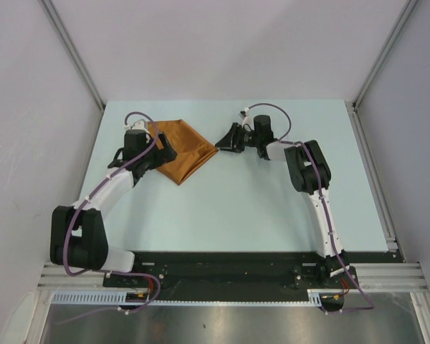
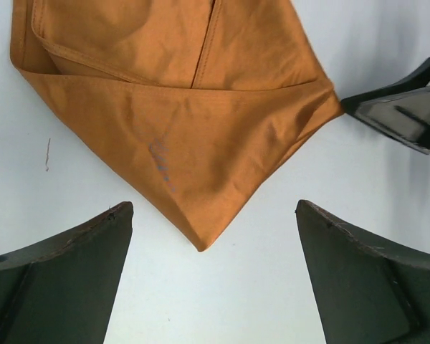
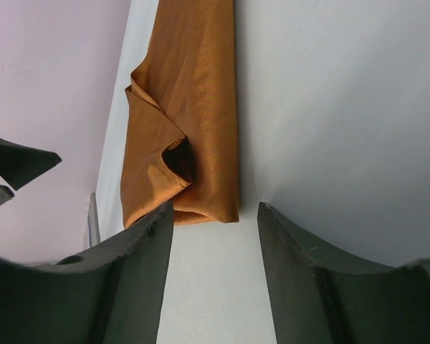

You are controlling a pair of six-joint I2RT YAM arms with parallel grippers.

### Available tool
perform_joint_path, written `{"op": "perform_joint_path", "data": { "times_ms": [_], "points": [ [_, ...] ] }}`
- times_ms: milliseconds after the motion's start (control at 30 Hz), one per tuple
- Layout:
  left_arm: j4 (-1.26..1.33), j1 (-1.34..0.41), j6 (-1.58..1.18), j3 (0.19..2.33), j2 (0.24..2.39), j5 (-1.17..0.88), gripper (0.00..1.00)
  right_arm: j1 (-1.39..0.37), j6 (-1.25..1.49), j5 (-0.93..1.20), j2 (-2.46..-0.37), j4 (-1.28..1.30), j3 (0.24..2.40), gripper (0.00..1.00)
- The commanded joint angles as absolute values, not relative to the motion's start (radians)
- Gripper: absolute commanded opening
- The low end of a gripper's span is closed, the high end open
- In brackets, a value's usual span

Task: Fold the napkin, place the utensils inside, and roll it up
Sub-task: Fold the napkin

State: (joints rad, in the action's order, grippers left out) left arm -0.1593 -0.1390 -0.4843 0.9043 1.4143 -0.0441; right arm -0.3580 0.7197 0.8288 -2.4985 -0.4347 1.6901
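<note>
The rust-orange napkin lies folded on the table at the back left, one corner pointing right. My left gripper hovers at its left side. In the left wrist view its jaws stand wide open, and a napkin corner points into the gap without touching either finger. My right gripper sits at the napkin's right corner. It is open, and the napkin's folded end lies just ahead of the fingertips, not pinched. The right gripper's fingers also show in the left wrist view. The utensils are out of view.
The pale table is walled by grey panels left, right and behind. A metal rail runs along its right edge. The arm bases stand on a black strip at the near edge.
</note>
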Motion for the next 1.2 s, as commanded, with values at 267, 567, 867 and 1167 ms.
{"op": "perform_joint_path", "data": {
  "times_ms": [267,567,867,1167],
  "points": [
    [-0.137,-0.092,-0.520,0.870,1.345,-0.121,1.00,-0.390,0.672,0.798,-2.545,-0.339,1.712,0.37],
    [-0.147,-0.078,-0.514,0.845,1.304,-0.121,1.00,-0.390,0.721,0.759,-2.526,-0.420,1.674,0.14],
    [-0.167,-0.071,-0.509,0.801,1.224,-0.117,1.00,-0.391,0.848,0.735,-2.427,-0.643,1.465,0.00],
    [-0.164,-0.067,-0.522,0.724,1.145,-0.130,1.00,-0.391,0.882,0.603,-2.209,-0.672,1.158,0.00]
  ]
}}
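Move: The napkin's right corner lies almost at the right hand's open fingers, about 2 cm to their left, 1 cm back and 2 cm below. From that hand the napkin's near corner is some 12 cm back and 12 cm left, its far corner about 12 cm ahead and 12 cm left, both about 3 cm below. From the left hand the right corner lies roughly 11 cm ahead, 12 cm right and 11 cm below. Right hand pinches the napkin's right corner, then drags it about 5 cm back and rightward; open left retreats. ##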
